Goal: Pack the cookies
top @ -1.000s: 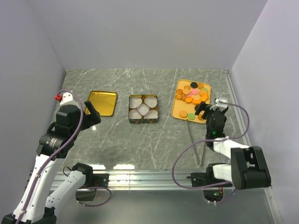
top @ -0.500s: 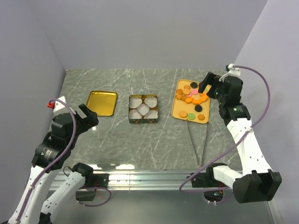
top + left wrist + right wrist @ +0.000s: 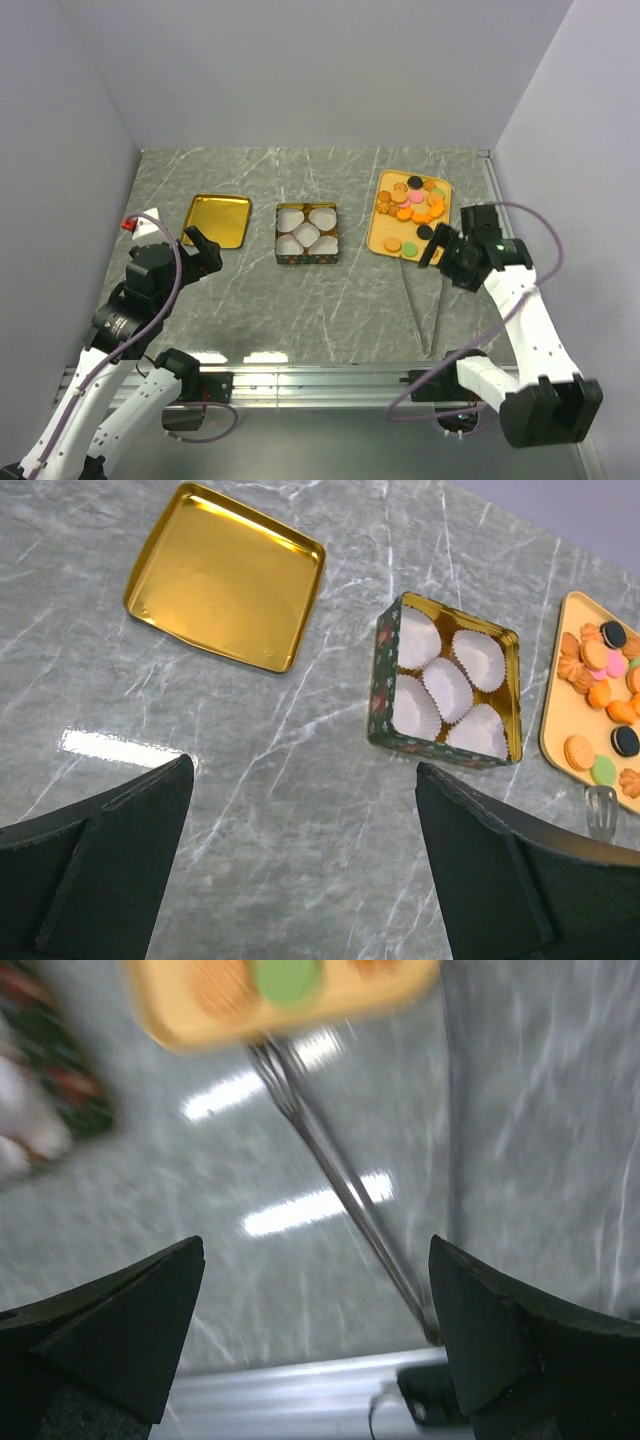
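Note:
The cookies (image 3: pixel 410 203) lie in a loose heap on an orange tray (image 3: pixel 380 240) at the right: mostly orange, with some pink, green and dark ones. My left wrist view catches the cookies (image 3: pixel 600 665) at its right edge. A square tin (image 3: pixel 307 258) holding white paper cups stands mid-table. My right gripper (image 3: pixel 430 250) hangs open over the tray's near right corner, above metal tongs (image 3: pixel 425 310). In its own blurred view the right gripper (image 3: pixel 315 1245) holds nothing, with the tongs (image 3: pixel 340 1190) beneath. My left gripper (image 3: pixel 203 250) is open and empty over bare table near the gold lid.
A gold lid (image 3: pixel 219 220) lies flat at the left, seen too in the left wrist view (image 3: pixel 225 575). The tin (image 3: pixel 385 685) sits between lid and tray (image 3: pixel 553 730). The tongs reach from the tray toward the table's near edge. Grey walls close in on three sides.
My right arm swung up to the tray's far right side, then came back down to its near right corner. The left arm barely moved. Both grippers stayed open.

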### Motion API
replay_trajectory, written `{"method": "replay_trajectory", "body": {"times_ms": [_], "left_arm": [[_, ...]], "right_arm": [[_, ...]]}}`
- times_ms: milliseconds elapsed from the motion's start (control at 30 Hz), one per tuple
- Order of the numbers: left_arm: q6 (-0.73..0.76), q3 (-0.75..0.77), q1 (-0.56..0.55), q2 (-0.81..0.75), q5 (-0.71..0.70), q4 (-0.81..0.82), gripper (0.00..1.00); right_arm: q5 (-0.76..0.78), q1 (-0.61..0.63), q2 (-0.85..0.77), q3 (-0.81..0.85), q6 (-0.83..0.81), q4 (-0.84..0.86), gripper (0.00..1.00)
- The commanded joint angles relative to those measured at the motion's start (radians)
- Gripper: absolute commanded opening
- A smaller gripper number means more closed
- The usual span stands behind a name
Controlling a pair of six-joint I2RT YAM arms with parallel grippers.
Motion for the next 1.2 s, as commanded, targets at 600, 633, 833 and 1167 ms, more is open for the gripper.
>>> {"method": "replay_trajectory", "body": {"times_ms": [600,633,833,1167], "left_arm": [[0.029,0.002,0.018,-0.041,0.034,0.060,0.98],[0.031,0.001,0.024,-0.045,0.035,0.062,0.98],[0.031,-0.002,0.041,-0.071,0.032,0.065,0.98],[0.034,-0.002,0.039,-0.064,0.038,0.066,0.98]], "right_arm": [[-0.072,0.070,0.581,0.104,-0.085,-0.178,1.00],[-0.071,0.070,0.595,0.104,-0.087,-0.178,1.00],[-0.019,0.070,0.707,0.126,-0.095,-0.179,1.00],[0.104,0.075,0.797,0.135,-0.102,-0.164,1.00]]}}
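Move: The tongs lie below the right hand, their middle some 4 cm back, about 1 cm to its left and roughly 15 cm lower. The cookie tray's middle is about 19 cm ahead and 3 cm left, the box with paper cups some 14 cm ahead and 30 cm left, both around 15 cm lower. From the left hand, the tongs are about 50 cm right, 4 cm back and 24 cm down. The right hand sinks some 13 cm towards the tongs, fingers open, tipping about 45 degrees to point straight down. ##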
